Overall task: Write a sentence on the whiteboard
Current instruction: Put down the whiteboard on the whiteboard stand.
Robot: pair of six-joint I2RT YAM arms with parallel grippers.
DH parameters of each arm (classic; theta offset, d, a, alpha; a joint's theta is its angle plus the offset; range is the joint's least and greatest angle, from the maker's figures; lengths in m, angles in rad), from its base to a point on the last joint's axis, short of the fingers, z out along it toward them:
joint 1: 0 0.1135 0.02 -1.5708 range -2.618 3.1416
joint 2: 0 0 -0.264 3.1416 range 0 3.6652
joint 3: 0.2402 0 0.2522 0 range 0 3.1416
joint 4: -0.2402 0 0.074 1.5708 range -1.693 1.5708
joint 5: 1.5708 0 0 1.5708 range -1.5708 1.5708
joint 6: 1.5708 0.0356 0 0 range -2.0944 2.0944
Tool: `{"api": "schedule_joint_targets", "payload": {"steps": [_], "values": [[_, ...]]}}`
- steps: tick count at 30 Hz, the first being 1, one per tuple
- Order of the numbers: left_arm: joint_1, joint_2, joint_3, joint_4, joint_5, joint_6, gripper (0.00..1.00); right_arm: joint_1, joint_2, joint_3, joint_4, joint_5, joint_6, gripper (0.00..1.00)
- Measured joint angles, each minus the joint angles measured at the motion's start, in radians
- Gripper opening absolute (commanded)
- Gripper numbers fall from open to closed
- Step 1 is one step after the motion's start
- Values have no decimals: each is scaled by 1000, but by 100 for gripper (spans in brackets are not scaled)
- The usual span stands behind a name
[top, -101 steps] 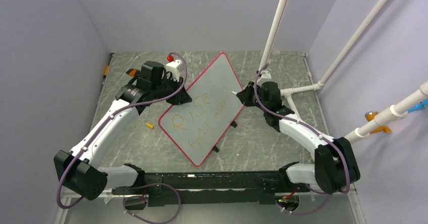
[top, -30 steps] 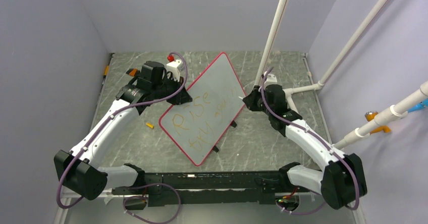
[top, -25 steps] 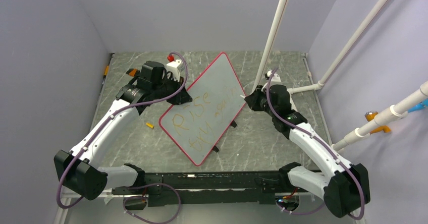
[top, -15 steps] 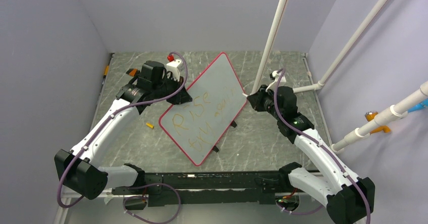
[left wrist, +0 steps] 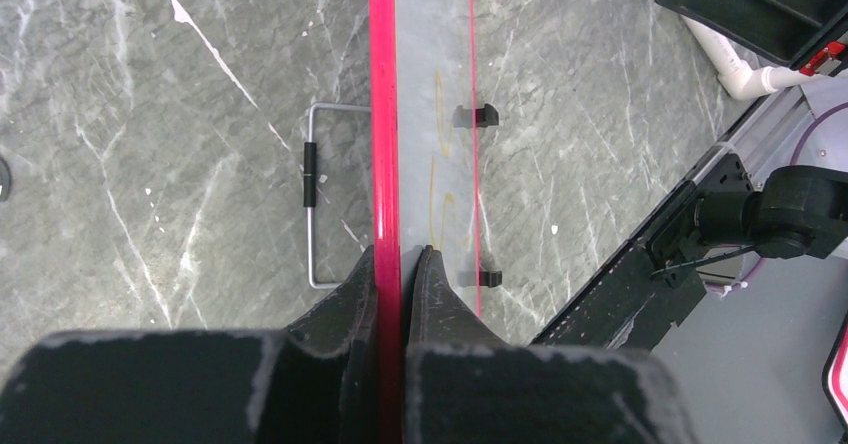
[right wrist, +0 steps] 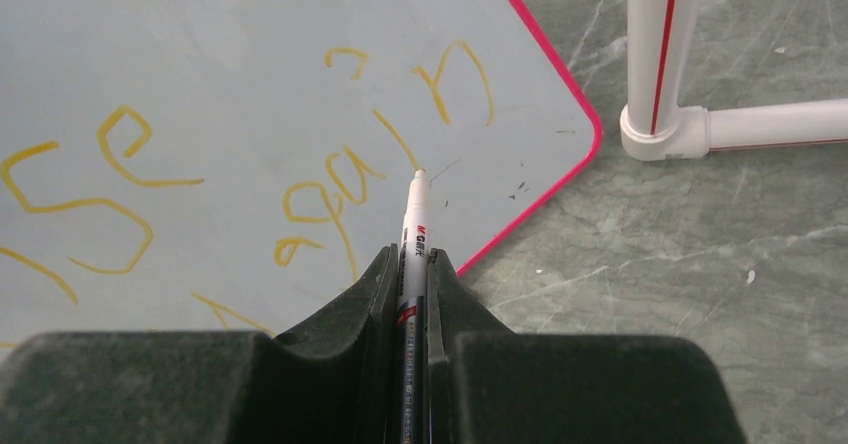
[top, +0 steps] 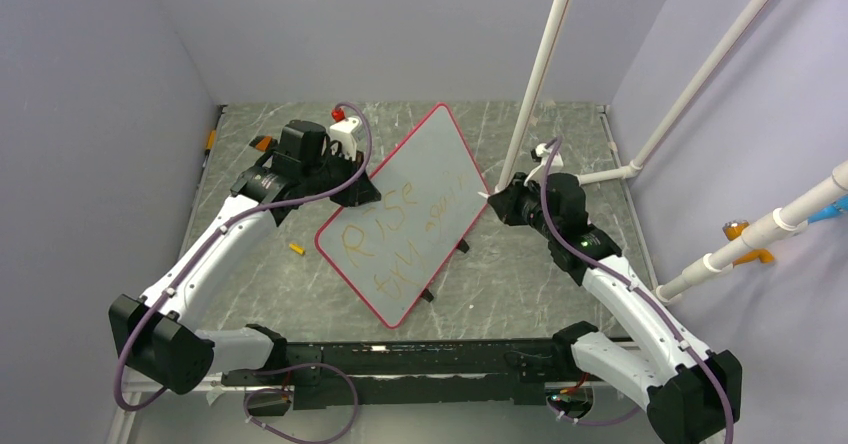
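The whiteboard (top: 420,159) stands tilted on the table, its red rim (left wrist: 381,114) running up the left wrist view. My left gripper (top: 358,192) (left wrist: 400,254) is shut on that rim at the board's left edge. The sentence (top: 385,239) in orange-yellow letters (right wrist: 330,194) reads roughly "Rise try again". At the board's right corner my right gripper (top: 497,201) (right wrist: 411,254) is shut on a slim white marker (right wrist: 414,214). The marker's tip sits at the lower end of a yellow stroke, near the last letters; I cannot tell whether it touches the board.
White pipes (top: 540,64) (right wrist: 655,54) rise just right of the board, close to the right arm. A small yellow piece (top: 296,249) lies on the table left of the board. A wire stand (left wrist: 312,194) and black clips (left wrist: 475,116) show behind the board.
The right gripper with the marker has travelled rightward along the second line to the board's right corner, and more letters of the last word have appeared. The left gripper has not moved.
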Motion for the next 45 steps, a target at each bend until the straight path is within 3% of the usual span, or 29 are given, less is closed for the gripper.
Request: {"api": "schedule_joint_targets", "payload": {"steps": [19,31,38,45], "values": [[21,48,-1,19,-68,85,27,0,0,-34,6,-22,7,0],[26,56,-7,18,-104,118,29,0,0,-41,7,-22,7,0],[31,61,-21,6,-159,146,38,0,0,-41,7,-22,7,0],[39,72,-37,-19,-203,164,41,0,0,-43,6,-22,8,0]]}}
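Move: The whiteboard is still pinched by its raised far-left edge in the left hand, its middle about 7 cm right, 4 cm back and 8 cm lower. Below it, the stand's wire leg lies some 4 cm back and 4 cm right of the left hand, 15 cm down; the near clip is about 16 cm back and 11 cm right, the far clip 7 cm back and 18 cm right. From the right hand, the wire leg is roughly 20 cm left and 4 cm back, 10 cm lower. The whiteboard's raised edge is let down towards the stand by the left hand, which goes forward first, then mostly down and left, with a short pause between: about 5 cm down, 4.5 left and 3 forward. Its fingers dip some 15 degrees and open to under half, the front one coming off the board's face while the rear one stays behind the edge. The right hand keeps the marker and sinks slightly. ##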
